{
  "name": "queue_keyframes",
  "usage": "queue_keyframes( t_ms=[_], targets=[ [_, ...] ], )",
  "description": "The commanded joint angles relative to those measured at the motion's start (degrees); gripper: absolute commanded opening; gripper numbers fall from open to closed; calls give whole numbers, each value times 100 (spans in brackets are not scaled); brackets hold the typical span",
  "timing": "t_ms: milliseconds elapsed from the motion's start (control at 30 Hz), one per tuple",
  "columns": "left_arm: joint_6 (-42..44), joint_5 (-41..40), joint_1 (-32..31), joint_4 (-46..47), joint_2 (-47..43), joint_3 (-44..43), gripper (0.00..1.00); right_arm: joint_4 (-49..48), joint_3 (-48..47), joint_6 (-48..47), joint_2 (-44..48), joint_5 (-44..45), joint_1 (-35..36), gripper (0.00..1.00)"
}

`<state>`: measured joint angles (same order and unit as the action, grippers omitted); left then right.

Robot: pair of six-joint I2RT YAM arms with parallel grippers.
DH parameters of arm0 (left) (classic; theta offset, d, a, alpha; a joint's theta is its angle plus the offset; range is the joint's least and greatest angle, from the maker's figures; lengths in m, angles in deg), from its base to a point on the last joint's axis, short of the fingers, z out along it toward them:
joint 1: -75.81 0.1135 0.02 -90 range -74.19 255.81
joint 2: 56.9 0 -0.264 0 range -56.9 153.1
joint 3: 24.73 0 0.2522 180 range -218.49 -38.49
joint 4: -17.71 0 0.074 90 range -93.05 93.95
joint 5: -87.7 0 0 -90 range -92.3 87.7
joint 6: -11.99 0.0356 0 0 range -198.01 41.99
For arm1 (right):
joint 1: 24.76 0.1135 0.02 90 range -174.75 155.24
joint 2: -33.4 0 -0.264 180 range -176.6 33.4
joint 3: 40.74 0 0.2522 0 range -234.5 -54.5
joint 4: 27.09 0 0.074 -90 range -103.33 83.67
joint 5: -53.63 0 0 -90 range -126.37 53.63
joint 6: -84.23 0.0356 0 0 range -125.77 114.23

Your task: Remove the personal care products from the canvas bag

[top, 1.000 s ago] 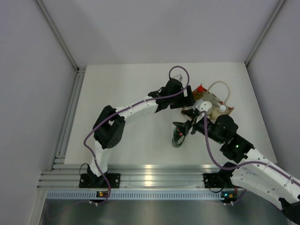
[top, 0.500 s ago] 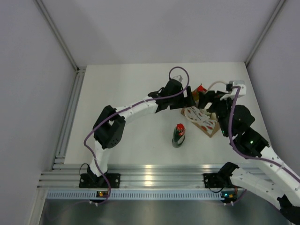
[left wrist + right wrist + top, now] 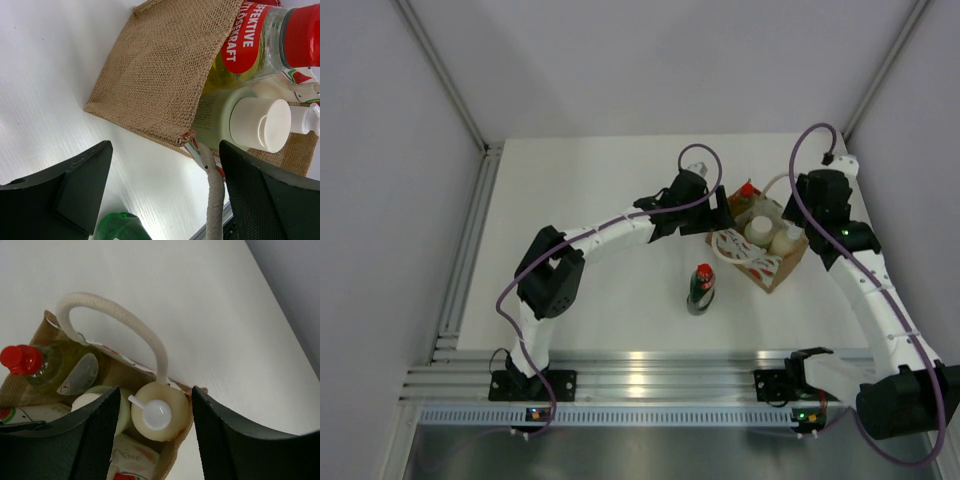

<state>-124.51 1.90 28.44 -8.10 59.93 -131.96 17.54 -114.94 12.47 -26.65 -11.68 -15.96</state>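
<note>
The canvas bag stands at the right of the table with its mouth up. Inside, the right wrist view shows a cream bottle with a white cap, a pale cylinder and a yellow bottle with a red cap. My right gripper hangs open above the cream bottle, one finger on each side. A dark green bottle with a red cap stands alone on the table. At the bag's left side my left gripper is open, with the bag's corner and rope handle just ahead.
A pale looped handle arches over the bag's far rim, close to the cream bottle. The enclosure's right wall stands near the right arm. White tabletop stretches left of the bag. A metal rail runs along the near edge.
My right gripper moved away from the dark green bottle, which stands alone. The right arm swung back and right, and its gripper now hangs over the bag. The left arm barely moved.
</note>
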Motion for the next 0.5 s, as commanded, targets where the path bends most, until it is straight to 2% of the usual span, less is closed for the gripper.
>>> queue_keyframes(
  t_ms=[0,200,467],
  targets=[
    [132,-43,-9,177,-390,66,92,498,-328,-48,-287,-570,-106,57],
    [150,-8,-9,177,-346,40,92,490,-126,-171,-437,-737,-106,54],
    [167,63,-9,177,-310,13,92,534,-55,-391,-745,-843,-124,56]
  ],
)
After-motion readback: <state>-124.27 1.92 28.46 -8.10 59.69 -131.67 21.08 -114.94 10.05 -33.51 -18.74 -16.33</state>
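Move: The cream pump bottle in the canvas bag stands almost beneath the right hand, about 3 cm to its left, barely 1 cm ahead and some 15 cm lower. The white-capped bottle is roughly 8 cm farther left of it and about level with it. The red-capped yellow bottle lies about 7 cm ahead and 13 cm left of the right hand. From the left hand the pump bottle is some 16 cm right and 3 cm back, a little lower. Down towards the pump bottle goes the right hand, sinking about 5 cm quickly at first and then more slowly, and easing nearly 2 cm left. Its fingers stay a little over half open and still clear of the bottle as the wrist tips them some 10 degrees further down, with a small counter-clockwise turn. ##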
